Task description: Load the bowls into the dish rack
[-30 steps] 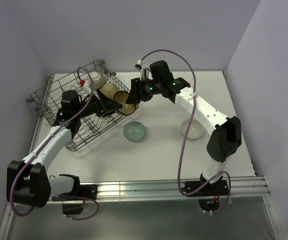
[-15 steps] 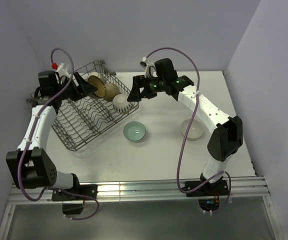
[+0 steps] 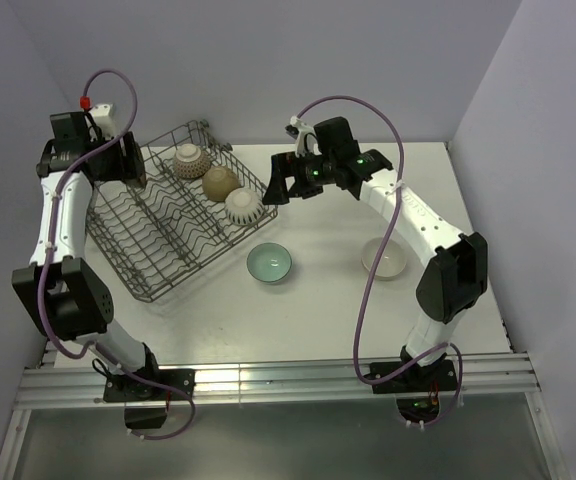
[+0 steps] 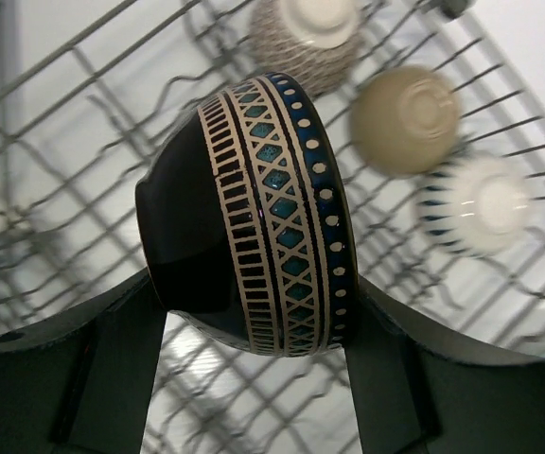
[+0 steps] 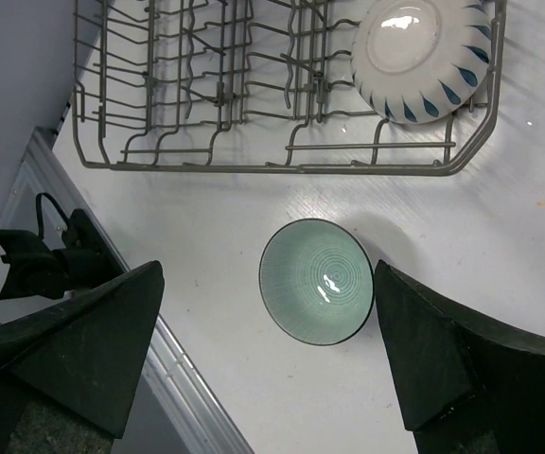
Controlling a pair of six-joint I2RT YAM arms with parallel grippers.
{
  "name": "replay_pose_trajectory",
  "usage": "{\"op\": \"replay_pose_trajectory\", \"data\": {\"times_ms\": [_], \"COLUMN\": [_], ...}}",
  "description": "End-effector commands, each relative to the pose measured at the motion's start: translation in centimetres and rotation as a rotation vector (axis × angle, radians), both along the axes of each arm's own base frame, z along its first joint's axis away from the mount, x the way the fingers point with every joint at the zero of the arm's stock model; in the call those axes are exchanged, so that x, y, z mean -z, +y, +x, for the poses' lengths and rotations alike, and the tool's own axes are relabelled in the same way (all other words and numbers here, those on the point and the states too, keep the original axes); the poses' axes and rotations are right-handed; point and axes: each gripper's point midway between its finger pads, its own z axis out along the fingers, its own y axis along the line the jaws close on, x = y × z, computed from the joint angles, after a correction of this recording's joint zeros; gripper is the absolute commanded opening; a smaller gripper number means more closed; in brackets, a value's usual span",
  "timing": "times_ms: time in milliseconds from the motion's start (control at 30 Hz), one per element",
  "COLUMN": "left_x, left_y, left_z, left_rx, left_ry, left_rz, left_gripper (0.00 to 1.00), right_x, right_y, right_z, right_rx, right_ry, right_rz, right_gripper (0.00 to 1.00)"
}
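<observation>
The grey wire dish rack (image 3: 163,240) stands at the back left of the table. Three bowls rest in its far right part: a speckled one (image 3: 190,158), a tan one (image 3: 219,183) and a white one with blue drops (image 3: 243,205). My left gripper (image 3: 130,166) is raised over the rack's far left corner. In the left wrist view it (image 4: 254,284) is shut on a black bowl with a tan and blue patterned band (image 4: 272,208). My right gripper (image 3: 278,188) hangs open and empty above a teal bowl (image 5: 317,281) on the table by the rack's right end.
A plain white bowl (image 3: 384,258) sits on the table at the right, near the right arm's elbow. The teal bowl also shows from above (image 3: 269,263). Walls close in behind the rack and on both sides.
My left arm has swung up and to the left, from the rack's right end to over its far left corner, with the dark bowl. The right gripper has drawn back slightly from the rack.
</observation>
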Motion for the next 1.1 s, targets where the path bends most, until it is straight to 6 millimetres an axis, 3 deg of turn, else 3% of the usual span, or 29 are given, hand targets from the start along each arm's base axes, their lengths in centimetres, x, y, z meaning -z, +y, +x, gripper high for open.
{"op": "replay_pose_trajectory", "data": {"times_ms": [0,233,300,433,800,1067], "left_x": [-1.4,1.1,2.5,3.3,4.7,5.9], "left_y": [3.8,8.1,8.7,10.6,14.0,14.7], "left_z": [0.7,1.3,1.4,1.8,2.7,3.5], "left_rx": [-0.003,-0.016,0.012,0.001,0.018,0.075], "left_ry": [-0.019,0.101,0.152,0.183,0.249,0.262], "left_rz": [0.219,0.354,0.369,0.428,0.632,0.696], "left_gripper": [0.00,0.00,0.00,0.00,0.00,0.00], "right_x": [-3.0,-2.0,-1.7,-1.2,-0.3,0.3], "right_y": [-0.8,-1.3,-1.4,-1.7,-2.4,-2.7], "right_z": [-0.3,-0.2,-0.2,-0.1,0.2,0.2], "right_rx": [0.004,0.011,0.010,0.014,0.021,0.025], "right_ry": [-0.088,-0.078,-0.075,-0.064,-0.052,-0.035], "right_rz": [0.016,-0.007,-0.012,-0.017,-0.029,-0.039], "right_gripper": [0.99,1.00,1.00,1.00,1.00,1.00]}}
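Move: My left hand still pinches the dark patterned bowl. The free left corner of the dish rack, where the bowl is being taken, lies about 15 cm to its left, 1 cm farther out and roughly 16 cm below. The loaded bowls sit some 17 cm below this hand: the dotted one 11 cm ahead and 10 cm right, the brown one 4 cm ahead and 18 cm right. From my right hand that corner is about 51 cm left, 10 cm ahead and 16 cm below. I sweep my left hand about 13 cm to the left and 10 cm down, away from the loaded bowls and towards the rack's free left corner, quick at first, then easing off. As I go, the wrist rolls its left side up some 35 degrees and tips the fingers further down, with their grip on the dark bowl kept. My open, empty right hand drifts about 2 cm right and 2 cm down. ##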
